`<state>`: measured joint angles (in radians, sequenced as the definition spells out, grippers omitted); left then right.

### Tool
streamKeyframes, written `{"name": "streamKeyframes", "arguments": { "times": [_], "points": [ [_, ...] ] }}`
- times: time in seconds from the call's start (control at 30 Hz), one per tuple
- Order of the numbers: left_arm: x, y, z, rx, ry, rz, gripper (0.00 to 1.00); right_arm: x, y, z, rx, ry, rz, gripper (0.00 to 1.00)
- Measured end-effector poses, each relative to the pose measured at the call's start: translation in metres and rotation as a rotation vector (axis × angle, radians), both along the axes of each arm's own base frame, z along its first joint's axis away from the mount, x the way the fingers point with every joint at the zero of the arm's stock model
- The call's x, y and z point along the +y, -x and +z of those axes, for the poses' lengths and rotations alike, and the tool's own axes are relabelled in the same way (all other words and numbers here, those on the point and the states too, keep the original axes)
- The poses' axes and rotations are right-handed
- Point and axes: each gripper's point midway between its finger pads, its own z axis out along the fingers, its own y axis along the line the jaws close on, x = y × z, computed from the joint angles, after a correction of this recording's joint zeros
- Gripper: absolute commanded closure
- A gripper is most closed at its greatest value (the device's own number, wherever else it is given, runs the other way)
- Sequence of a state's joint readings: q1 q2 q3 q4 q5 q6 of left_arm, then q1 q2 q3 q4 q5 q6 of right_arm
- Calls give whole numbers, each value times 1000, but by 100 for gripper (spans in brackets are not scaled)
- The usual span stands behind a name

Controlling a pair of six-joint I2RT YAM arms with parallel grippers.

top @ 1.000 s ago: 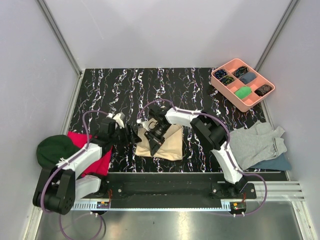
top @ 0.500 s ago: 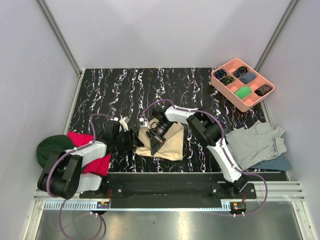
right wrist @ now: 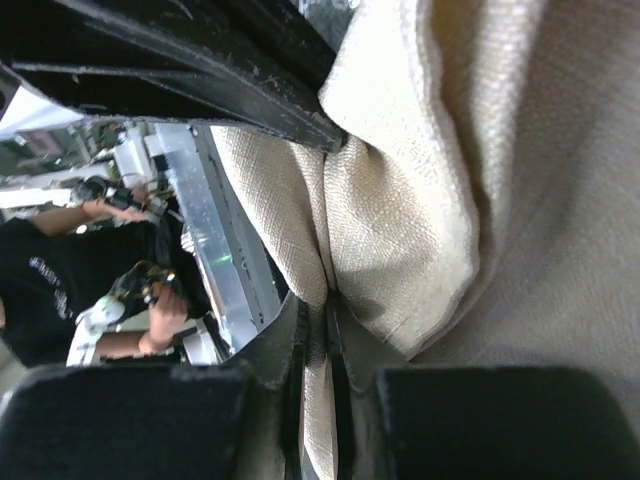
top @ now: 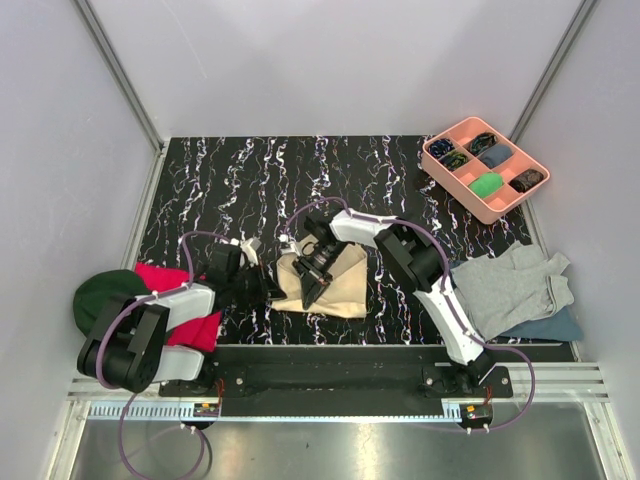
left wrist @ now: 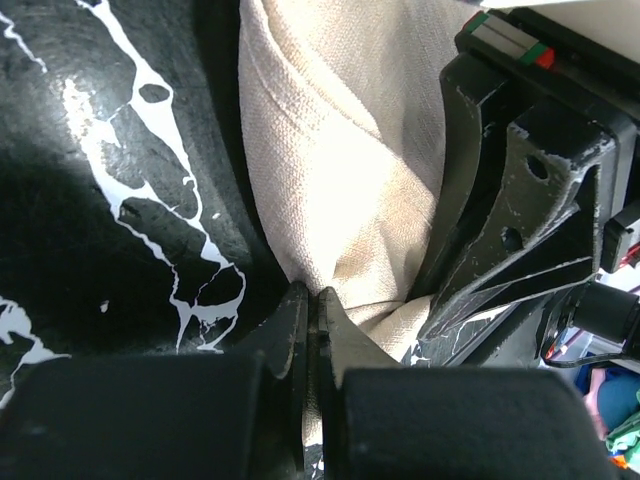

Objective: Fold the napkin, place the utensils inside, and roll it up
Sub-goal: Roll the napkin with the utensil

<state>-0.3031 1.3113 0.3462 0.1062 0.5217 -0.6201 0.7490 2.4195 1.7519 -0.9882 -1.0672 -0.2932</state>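
The beige napkin (top: 340,287) lies crumpled and partly folded near the table's front edge. My left gripper (top: 274,293) is at its left corner; in the left wrist view the jaws (left wrist: 312,300) are shut on a pinch of the napkin (left wrist: 330,160). My right gripper (top: 308,293) sits on the napkin's left half, a short way right of the left one. In the right wrist view it (right wrist: 318,312) is shut on a raised fold of the napkin (right wrist: 520,200). The right gripper's black body (left wrist: 520,200) fills the right of the left wrist view. The utensils are out of view.
A pink compartment tray (top: 452,186) with small items stands at the back right. A red cloth (top: 165,280) and a dark green cloth (top: 105,297) lie at the left under the left arm. Grey (top: 510,285) and blue (top: 550,327) cloths lie at the right.
My left gripper slid right to the napkin's left corner and shut on it. The right gripper stayed shut on its fold, hardly moving.
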Motion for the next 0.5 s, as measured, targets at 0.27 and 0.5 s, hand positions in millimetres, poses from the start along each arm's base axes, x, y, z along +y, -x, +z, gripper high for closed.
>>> {"name": "streamKeyframes", "arguments": {
  "times": [0.27,0.5],
  "points": [
    [-2,1,0,2,-1,-15,100,-1,-28,32,-286,5,-78,57],
    [-3,2,-1,9,-5,-23,100,-4,-25,56,-718,-22,-153,34]
  ]
}}
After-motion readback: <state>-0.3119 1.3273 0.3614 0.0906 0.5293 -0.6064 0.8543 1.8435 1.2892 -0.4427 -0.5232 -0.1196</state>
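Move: The napkin is in both grippers' fingers; its middle lies about 5 cm ahead of the right hand and 4 cm to its right, practically level in height. The left gripper's pinch on the napkin's near-left end is some 6 cm to the right hand's left and 2 cm farther out. The red cloth is some 24 cm to the right hand's left, level with it. From the left hand, the napkin's middle is about 3 cm ahead and 10 cm right. The napkin's rolled near edge is let go by the right fingers, which open from nearly shut to over half wide as the hand rises about 6 cm. The right hand also goes forward some 4 cm, then starts back, while its wrist swings about 40 degrees so the fingers point more steeply down. The left hand stays put and keeps its pinch on the near-left end. ##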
